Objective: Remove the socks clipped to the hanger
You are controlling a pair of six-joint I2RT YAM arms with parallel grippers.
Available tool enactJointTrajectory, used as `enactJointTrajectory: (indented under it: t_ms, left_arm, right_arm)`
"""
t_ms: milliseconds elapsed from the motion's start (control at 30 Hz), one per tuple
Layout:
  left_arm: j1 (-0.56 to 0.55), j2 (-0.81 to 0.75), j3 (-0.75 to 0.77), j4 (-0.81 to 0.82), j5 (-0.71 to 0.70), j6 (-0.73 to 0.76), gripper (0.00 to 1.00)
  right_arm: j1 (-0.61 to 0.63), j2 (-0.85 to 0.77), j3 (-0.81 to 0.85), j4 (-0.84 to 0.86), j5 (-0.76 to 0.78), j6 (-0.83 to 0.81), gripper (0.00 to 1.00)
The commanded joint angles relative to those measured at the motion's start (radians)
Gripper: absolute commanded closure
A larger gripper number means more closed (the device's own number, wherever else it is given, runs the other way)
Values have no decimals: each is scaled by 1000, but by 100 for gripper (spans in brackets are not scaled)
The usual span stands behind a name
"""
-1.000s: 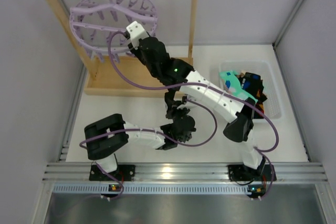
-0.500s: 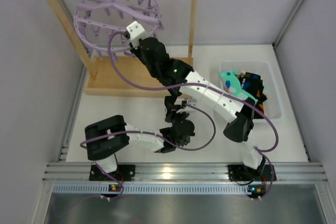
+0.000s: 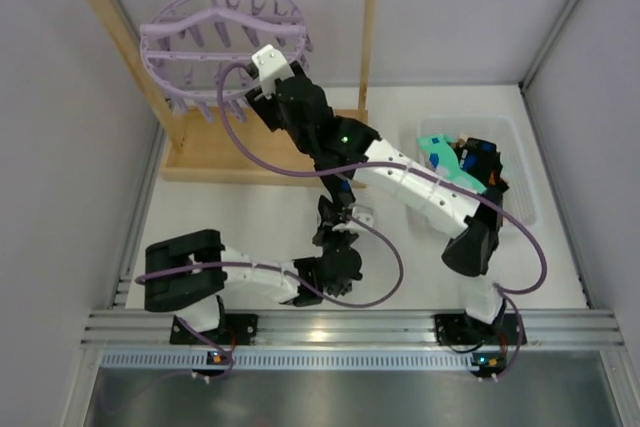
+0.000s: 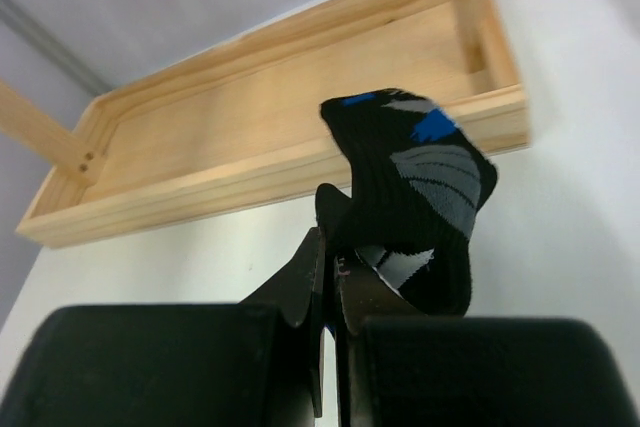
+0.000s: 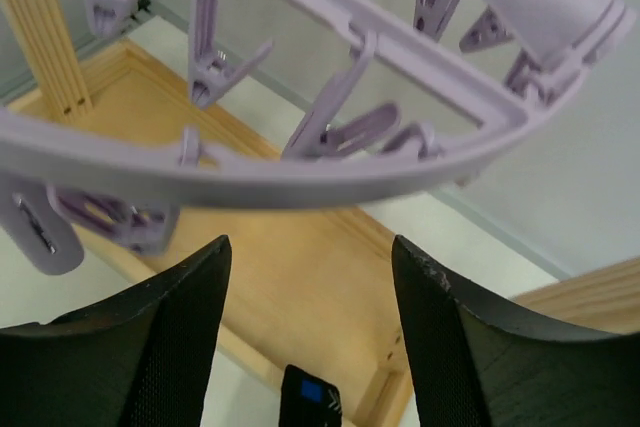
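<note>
The lavender ring hanger point(image 3: 215, 13) hangs by its hook from the wooden rail; its clips point(image 5: 215, 72) show no socks. My right gripper point(image 3: 258, 85) is open just below the ring's near right rim point(image 5: 300, 182), its jaws point(image 5: 310, 247) wide apart and empty. My left gripper point(image 3: 336, 219) is shut on a black sock point(image 4: 410, 187) with blue and grey patches and holds it above the table, in front of the wooden base. The sock's top also shows low in the right wrist view point(image 5: 311, 399). A teal-and-white sock point(image 3: 440, 153) and dark socks lie in the bin.
The wooden rack's base tray point(image 3: 260, 155) lies under the hanger, its post point(image 3: 371, 37) to the right. A clear plastic bin point(image 3: 522, 162) stands at the right. Purple cables loop round both arms. Grey walls close in left and right.
My left arm has drawn back toward the near edge with the black sock, its elbow swinging left. My right gripper has shifted slightly right under the ring. The hanger has swung a little.
</note>
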Motion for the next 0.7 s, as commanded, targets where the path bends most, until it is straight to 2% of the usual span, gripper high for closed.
enactJointTrajectory:
  t_ms: [0,67,133,167,200,267,333,367,433,467,533,667]
  left_arm:
    - [-74,-137,-11,46,77,-7,100]
    - [-98,-182,-34,40,146,-48,100]
    - [-129,-255,-41,-61,222,-127,100]
    - [-131,-282,-43,-116,329,-219,100]
    - [-131,-321,-48,-141,375,-252,100]
    - [-131,-346,-55,-147,486,-289,100]
    - [-129,-357,-26,-176,544,-290,100]
    - [-128,-351,-8,-193,572,-292,100]
    - [-128,-339,64,-250,643,-289,100]
    - [-126,-320,95,-282,661,-293,100]
    - [-122,-296,210,-385,719,-294,100]
    - [-59,-196,420,-518,837,-290,100]
  right_arm:
    - [7,-184,-109,30,-28,59,36]
    - [7,-256,-223,30,-37,91,33]
    - [5,-371,-324,10,-44,127,28]
    - [4,-411,-358,-22,-45,139,25]
    - [2,-500,-393,-37,-44,150,24]
    - [-15,-642,-505,-97,-39,191,20]
    - [-33,-742,-621,-149,-2,241,17]
    - [-42,-846,-660,-172,24,254,15]
    - [-68,-959,-785,-220,99,289,13]
    - [-88,-1062,-820,-241,139,302,12]
    - [-111,-1150,-876,-315,176,334,11]
    - [-133,-1321,-897,-423,268,371,11]
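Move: The left hand already has the last sock, black with blue and grey, shut in its fingers. The basket of socks it is meant for lies about 31 cm to this hand's right, 10 cm farther out and 10 cm below, while the stand's wooden tray is some 20 cm ahead and 16 cm left. From the empty right hand, the hanger's middle is about 10 cm ahead, 7 cm left and slightly above; the basket is roughly 42 cm right, 5 cm back and 35 cm below. Rightward, rising and drawing back, the left hand swings about 15 cm towards the basket, keeping its pinch on the sock, while the wrist turns clockwise some 45 degrees to face it. Faster still, the right hand backs off from the hanger, sweeping roughly 35 cm right and 17 cm back, slightly up, fingers spreading wider to clear the way. ##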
